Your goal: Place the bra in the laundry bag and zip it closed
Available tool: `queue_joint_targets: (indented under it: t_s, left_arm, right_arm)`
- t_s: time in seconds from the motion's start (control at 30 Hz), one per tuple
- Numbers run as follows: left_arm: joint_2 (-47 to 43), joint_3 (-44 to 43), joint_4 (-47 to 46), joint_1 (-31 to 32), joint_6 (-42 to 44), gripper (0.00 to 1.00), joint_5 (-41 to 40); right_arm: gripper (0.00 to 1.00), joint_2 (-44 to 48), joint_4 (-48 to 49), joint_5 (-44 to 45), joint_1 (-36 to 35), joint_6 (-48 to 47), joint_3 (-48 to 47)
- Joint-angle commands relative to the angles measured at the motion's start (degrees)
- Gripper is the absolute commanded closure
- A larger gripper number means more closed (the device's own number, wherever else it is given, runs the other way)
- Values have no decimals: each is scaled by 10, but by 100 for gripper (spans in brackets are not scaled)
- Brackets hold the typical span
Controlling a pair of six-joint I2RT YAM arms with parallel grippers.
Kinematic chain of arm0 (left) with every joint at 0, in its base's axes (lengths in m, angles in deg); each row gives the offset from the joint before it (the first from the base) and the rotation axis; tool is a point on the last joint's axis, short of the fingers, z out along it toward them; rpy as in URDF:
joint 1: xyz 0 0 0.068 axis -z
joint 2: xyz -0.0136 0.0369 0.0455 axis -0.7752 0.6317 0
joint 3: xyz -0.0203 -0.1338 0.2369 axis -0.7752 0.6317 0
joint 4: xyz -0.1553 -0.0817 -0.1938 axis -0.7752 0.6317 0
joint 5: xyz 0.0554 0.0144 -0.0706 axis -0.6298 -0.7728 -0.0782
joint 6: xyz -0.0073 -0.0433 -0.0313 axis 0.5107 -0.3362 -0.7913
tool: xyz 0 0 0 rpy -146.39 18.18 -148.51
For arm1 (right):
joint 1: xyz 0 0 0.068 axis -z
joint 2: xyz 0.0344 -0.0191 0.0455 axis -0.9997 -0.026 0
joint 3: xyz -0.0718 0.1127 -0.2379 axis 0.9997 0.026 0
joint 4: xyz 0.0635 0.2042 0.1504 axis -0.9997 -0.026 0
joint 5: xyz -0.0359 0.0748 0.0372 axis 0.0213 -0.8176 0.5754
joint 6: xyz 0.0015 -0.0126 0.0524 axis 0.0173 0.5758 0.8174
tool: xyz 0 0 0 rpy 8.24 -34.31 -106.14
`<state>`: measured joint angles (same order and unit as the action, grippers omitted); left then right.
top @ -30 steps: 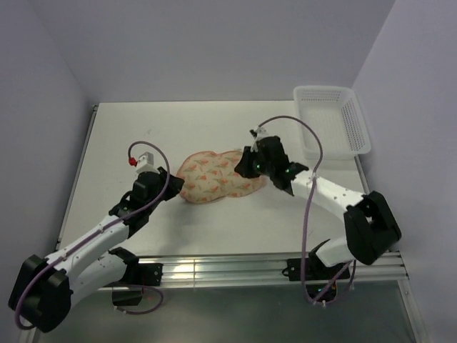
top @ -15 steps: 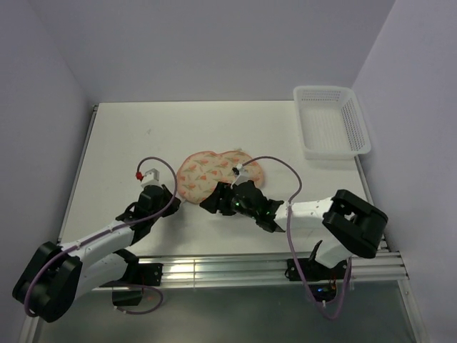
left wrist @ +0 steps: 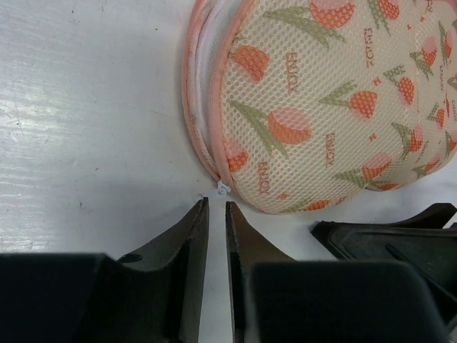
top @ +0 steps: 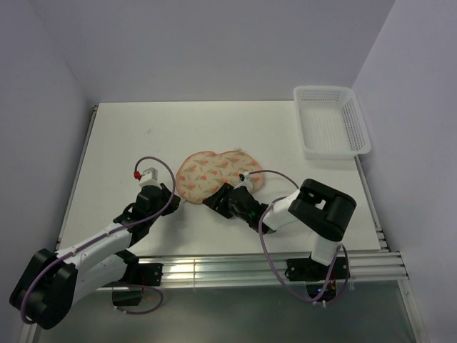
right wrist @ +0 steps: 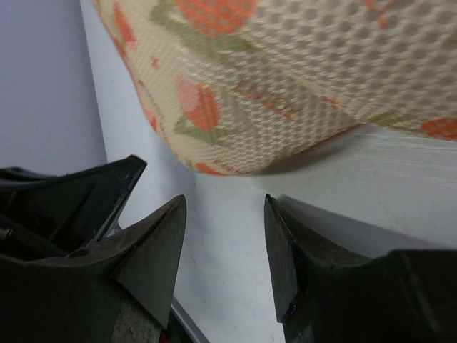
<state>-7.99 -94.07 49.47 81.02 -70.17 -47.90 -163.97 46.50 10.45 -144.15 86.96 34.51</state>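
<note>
The laundry bag (top: 218, 171) lies folded shut on the white table, cream with red and green tulip print. Its pink zip rim shows in the left wrist view, where the laundry bag (left wrist: 328, 107) has a small white zip pull (left wrist: 222, 189) at its near edge. My left gripper (left wrist: 217, 205) points at that pull, its jaws a narrow gap apart with nothing between them. My right gripper (right wrist: 225, 204) stands open and empty just below the laundry bag (right wrist: 285, 78). From above, the left gripper (top: 180, 202) and right gripper (top: 212, 202) sit side by side at the bag's near edge. The bra is hidden.
A white perforated basket (top: 332, 121) stands at the table's far right corner. The right gripper's black finger (left wrist: 400, 236) shows beside my left one. The right arm lies folded low along the near right of the table, and the table's front rail (top: 235, 268) runs behind both wrists.
The right arm has swung from the bag's right end round to its near edge, jaws wider. The left gripper has drawn back a little and narrowed. The bag shifted slightly.
</note>
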Motion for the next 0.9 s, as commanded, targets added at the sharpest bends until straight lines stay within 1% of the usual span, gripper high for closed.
queue_joint_targets:
  t_s: [0.0,0.03,0.1,0.13,0.27,0.3,0.37,0.43,0.63,0.67,0.7,0.73,0.83,0.87]
  left_arm:
    - [-3,2,-8,0,-5,78,-4]
    - [-4,3,-9,1,-4,78,-2]
    - [-7,4,-7,0,-5,79,1]
    - [-10,5,-6,1,-2,79,2]
    - [-16,5,1,1,1,79,7]
    - [-13,5,2,1,2,79,9]
    - [-9,2,3,2,4,79,12]
    - [-5,-3,11,1,3,79,11]
    - [-7,-1,10,2,0,76,8]
    - [-4,-2,11,1,0,76,8]
    - [2,-3,9,2,1,76,10]
    - [3,-3,8,2,2,75,10]
    - [11,-6,6,2,3,73,16]
    - [14,-6,4,1,4,72,18]
  right_arm:
    - [45,-31,52,43,-4,43,-16]
    - [50,-44,58,44,-2,47,-21]
    - [67,-52,65,48,0,43,-28]
    - [69,-56,63,49,1,41,-32]
    - [69,-59,60,64,3,31,-41]
    - [69,-60,60,69,4,16,-42]
    - [59,-64,59,70,5,3,-50]
    - [53,-71,70,59,6,-14,-55]
    - [51,-101,120,39,7,-14,-56]
    - [53,-104,123,39,7,-10,-58]
    - [64,-107,126,39,12,-4,-59]
    - [69,-111,127,37,15,-4,-60]
    - [94,-106,131,38,25,-6,-50]
    - [95,-105,135,37,26,-7,-45]
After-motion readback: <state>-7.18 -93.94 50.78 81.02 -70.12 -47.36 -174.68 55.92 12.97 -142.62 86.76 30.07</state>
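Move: The right hand, half open, is low by the laundry bag's near edge. The bit of edge it goes for lies about 2 cm ahead, 1 cm left and 1 cm lower; the bag's middle is roughly 9 cm ahead, 4 cm right and 2 cm lower. The zipper pull sits some 7 cm left of the right hand, 1 cm ahead and 1 cm lower. From the left hand that bit of edge is about 8 cm right, 1 cm ahead and 2 cm below. The right fingertips meet the bag's near edge and shut on it almost fully, seeming to pinch a little of the mesh. The hand gets there by working forward about 3.5 cm and drifting 1.5 cm left, dipping, lifting slightly, then sinking again, while the fingers half close, reopen and finally close. ##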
